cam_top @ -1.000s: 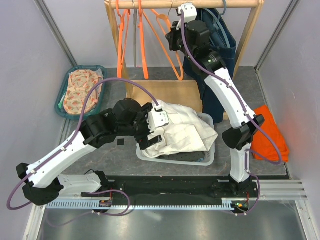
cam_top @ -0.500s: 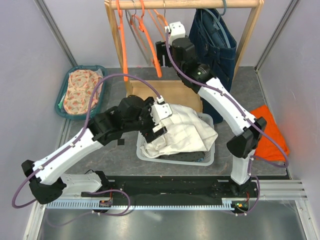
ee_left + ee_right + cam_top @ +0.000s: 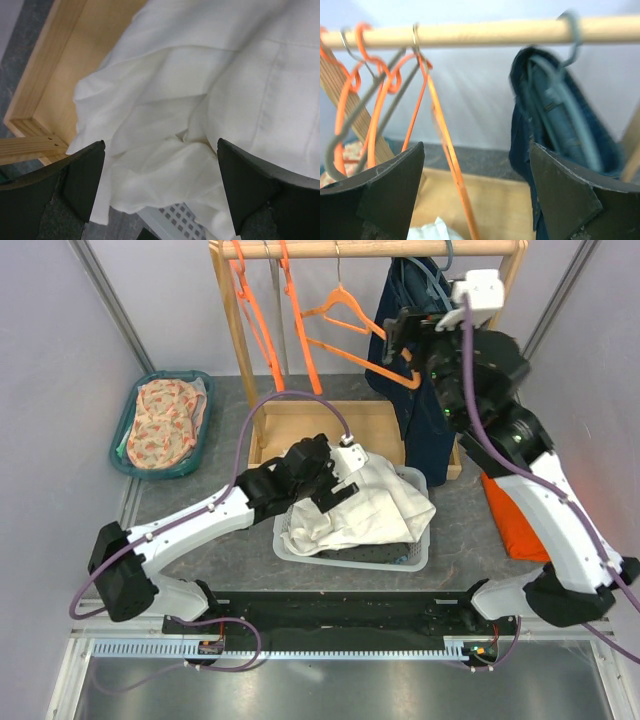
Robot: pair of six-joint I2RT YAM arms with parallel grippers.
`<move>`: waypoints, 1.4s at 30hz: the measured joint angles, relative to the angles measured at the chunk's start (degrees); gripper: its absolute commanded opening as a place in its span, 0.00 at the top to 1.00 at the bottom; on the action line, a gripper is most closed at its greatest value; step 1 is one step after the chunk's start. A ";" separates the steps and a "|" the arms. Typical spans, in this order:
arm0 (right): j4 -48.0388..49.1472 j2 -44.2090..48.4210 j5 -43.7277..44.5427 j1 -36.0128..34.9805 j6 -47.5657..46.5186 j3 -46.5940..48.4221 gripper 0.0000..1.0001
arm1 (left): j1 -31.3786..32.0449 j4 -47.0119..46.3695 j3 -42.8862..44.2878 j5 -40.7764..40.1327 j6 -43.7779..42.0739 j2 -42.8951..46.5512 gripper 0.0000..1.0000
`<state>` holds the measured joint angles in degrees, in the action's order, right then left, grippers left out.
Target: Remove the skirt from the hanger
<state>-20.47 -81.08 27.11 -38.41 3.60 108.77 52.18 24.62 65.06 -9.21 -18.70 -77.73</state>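
Observation:
A white garment (image 3: 365, 502) lies crumpled in a white basket (image 3: 345, 558) at the centre, on no hanger; it fills the left wrist view (image 3: 200, 95). A dark blue denim garment (image 3: 425, 410) hangs on a grey-blue hanger (image 3: 570, 120) on the wooden rod (image 3: 400, 248). I cannot tell which garment is the skirt. Bare orange hangers (image 3: 350, 315) hang left of it, one tilted. My left gripper (image 3: 335, 490) is open just above the white garment (image 3: 160, 192). My right gripper (image 3: 403, 338) is open and empty in front of the rod, between an orange hanger (image 3: 445, 145) and the denim (image 3: 477, 197).
A teal basket (image 3: 135, 405) of patterned cloth stands at the left. An orange cloth (image 3: 515, 525) lies at the right under my right arm. The rack's wooden base tray (image 3: 310, 425) sits behind the white basket, and its posts (image 3: 232, 330) stand at both ends.
My right arm has swung from the orange hangers at the rod's left to the right, by the denim. An orange hanger is left tilted. My left gripper has shifted right over the white garment.

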 measured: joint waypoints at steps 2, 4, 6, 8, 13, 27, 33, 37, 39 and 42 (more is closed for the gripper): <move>0.90 2.86 1.25 0.02 -0.72 0.00 0.08 | -0.04 -3.65 0.00 -2.10 -0.04 -1.88 0.00; 1.77 4.70 3.04 0.02 -1.73 0.00 0.07 | -0.04 -7.48 0.00 -4.50 -0.20 -4.11 0.00; 2.21 5.18 4.63 0.02 -2.82 0.00 0.07 | -0.11 -10.69 0.07 -6.64 -0.28 -6.05 0.00; 2.36 4.98 6.32 0.07 -3.96 -0.15 0.07 | -0.24 -12.85 0.20 -8.04 -0.31 -7.80 0.01; 2.40 4.15 8.72 1.62 -5.68 -2.54 0.07 | -1.40 -14.80 0.83 -8.63 -0.28 -11.78 0.00; 2.10 4.17 9.46 3.34 -6.25 -3.34 0.07 | -3.23 -6.82 3.65 1.60 -1.03 -14.36 0.98; 2.64 4.59 10.62 3.41 -6.47 -3.37 0.07 | -3.21 3.58 7.45 9.53 1.36 -5.62 0.98; 3.08 5.05 11.76 3.48 -6.45 -4.04 0.08 | -2.93 9.70 8.72 16.24 2.60 0.33 0.98; 3.15 5.40 12.46 3.67 -6.43 -4.70 0.08 | -2.91 11.32 7.50 18.78 2.64 1.44 0.98; 3.30 5.42 13.70 3.82 -6.38 -5.05 0.07 | -2.91 14.69 4.35 22.14 2.58 0.59 0.98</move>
<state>-17.17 -75.66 40.82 -34.59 -2.79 103.72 49.28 39.31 69.41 12.93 -16.12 -77.14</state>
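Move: From the left gripper, the middle of the white garment heaped on the basket lies about 4 cm back, 4 cm right and 9 cm below; the basket's middle is some 7 cm back, 3 cm right and 13 cm down. From the right gripper, the denim garment's waist hangs about 10 cm ahead, 8 cm right and 3 cm lower, with the empty orange hanger roughly 3 cm ahead, 6 cm left and 3 cm below. Bring the left gripper about 6 cm forward and as far down onto the white garment's far folds, shut the fingers on the cloth, then lift and drag it some 11 cm back, tipping the fingers down and dipping slightly at the end. Meanwhile ease the open right gripper briefly back and up, down again, and about 8 cm right to face the denim waist, turning clockwise. ##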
